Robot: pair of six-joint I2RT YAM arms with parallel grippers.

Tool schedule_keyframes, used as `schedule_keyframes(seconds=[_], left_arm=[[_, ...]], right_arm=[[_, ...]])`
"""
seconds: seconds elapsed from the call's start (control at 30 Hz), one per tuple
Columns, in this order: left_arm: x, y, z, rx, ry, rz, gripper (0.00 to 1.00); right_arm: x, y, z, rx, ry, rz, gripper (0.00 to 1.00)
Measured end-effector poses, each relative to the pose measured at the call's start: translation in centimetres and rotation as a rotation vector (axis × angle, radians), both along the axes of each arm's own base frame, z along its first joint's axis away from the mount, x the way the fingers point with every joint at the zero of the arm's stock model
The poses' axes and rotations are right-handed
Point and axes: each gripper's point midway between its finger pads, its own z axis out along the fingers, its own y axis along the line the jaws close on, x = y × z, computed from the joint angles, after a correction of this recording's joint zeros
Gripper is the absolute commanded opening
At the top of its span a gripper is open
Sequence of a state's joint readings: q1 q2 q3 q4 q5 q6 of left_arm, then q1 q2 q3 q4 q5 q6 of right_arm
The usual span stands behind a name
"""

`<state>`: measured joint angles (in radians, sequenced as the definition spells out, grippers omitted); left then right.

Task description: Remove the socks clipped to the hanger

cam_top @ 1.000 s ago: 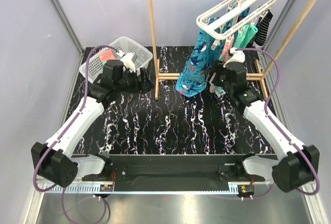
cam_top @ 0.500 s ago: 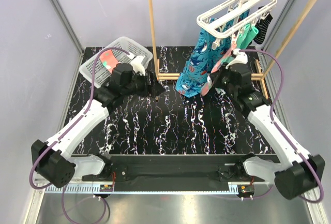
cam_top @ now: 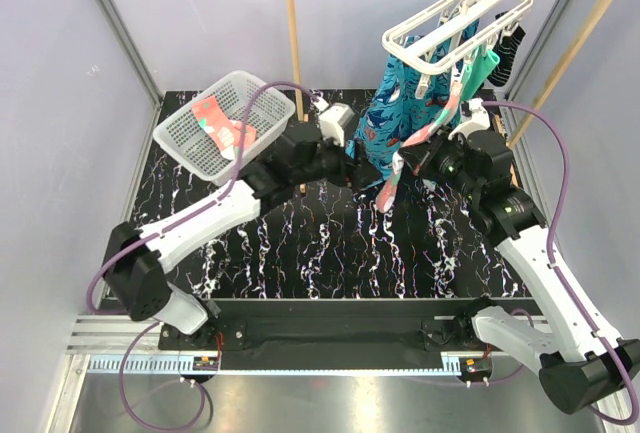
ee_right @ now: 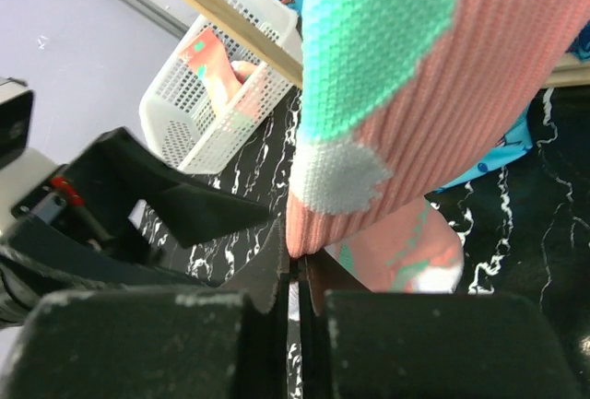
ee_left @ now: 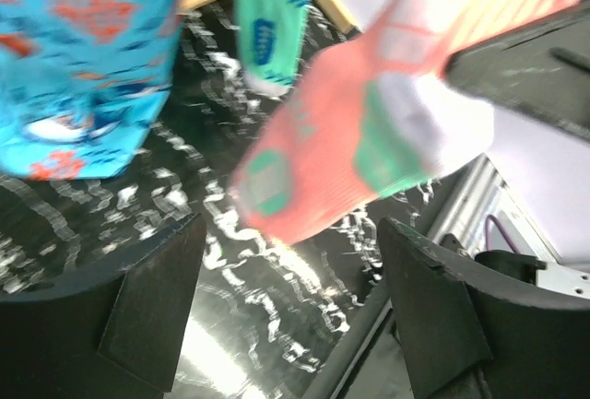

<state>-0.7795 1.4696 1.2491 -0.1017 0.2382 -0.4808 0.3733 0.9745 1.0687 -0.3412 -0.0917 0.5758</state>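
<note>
The white hanger [cam_top: 455, 18] hangs tilted from the rack's top bar at the back right. A teal-green sock [cam_top: 482, 65] and a black-and-white striped sock [cam_top: 510, 46] hang from its clips. My right gripper [cam_top: 412, 160] is shut on a coral-pink sock [cam_top: 443, 113] that stretches down from the hanger; the right wrist view shows the jaws [ee_right: 309, 256] pinching its edge [ee_right: 415, 95]. My left gripper [cam_top: 372, 175] is open just left of the sock's hanging toe. In the left wrist view the sock [ee_left: 341, 159] hangs just ahead of the open gripper [ee_left: 290, 316], untouched.
The blue shark-print cloth [cam_top: 400, 98] hangs just behind both grippers. The tall wooden rack [cam_top: 292, 63] stands at the back. The white mesh basket [cam_top: 215, 123] at the back left holds a coral sock [cam_top: 222, 121]. The teal sock [ee_left: 272, 21] also shows in the left wrist view.
My left arm has swung right from the basket to the coral-pink sock. My right gripper has shifted slightly with the sock and the hanger has tilted.
</note>
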Motion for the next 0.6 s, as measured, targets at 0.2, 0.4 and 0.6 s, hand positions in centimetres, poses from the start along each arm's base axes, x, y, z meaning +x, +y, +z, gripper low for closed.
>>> schedule_keyframes(seconds=[0.2, 0.4, 0.6], left_arm=[[-1.1, -4.5, 0.8, -0.027, -0.028, -0.080, 0.82], [-1.6, -5.9, 2.1, -0.056, -0.059, -0.100, 0.78], [-1.0, -6.6, 2.4, -0.061, -0.064, -0.081, 0.11]], right_arm=[[-0.3, 0.3, 0.1, 0.024, 0.014, 0.013, 0.00], [-0.7, 0.5, 0.6, 0.056, 0.016, 0.021, 0.00], [-1.2, 0.6, 1.1, 0.078, 0.012, 0.025, 0.09]])
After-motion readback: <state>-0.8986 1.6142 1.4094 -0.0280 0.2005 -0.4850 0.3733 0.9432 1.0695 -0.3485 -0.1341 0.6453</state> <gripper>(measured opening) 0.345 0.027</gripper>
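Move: The pink sock's bent middle, still held shut in the right fingertips, lies about 7 cm to the left hand's right, level with it fore and aft and some 2 cm higher; it is right at the right hand's point. From the left hand, the blue cloth hangs roughly 10 cm farther out and 5 cm right at about the same height, and the green sock some 8 cm ahead and 17 cm right, also at about that height. Rightward, quick at first and then easing, the open left hand goes some 6 to 7 cm to the pink sock just beside the right fingertips, rising about 2 cm on the way. Once there its fingers shut to about a third open with the sock's bent part between them, while the right hand keeps its pinch, easing only a centimetre or so back and up. ##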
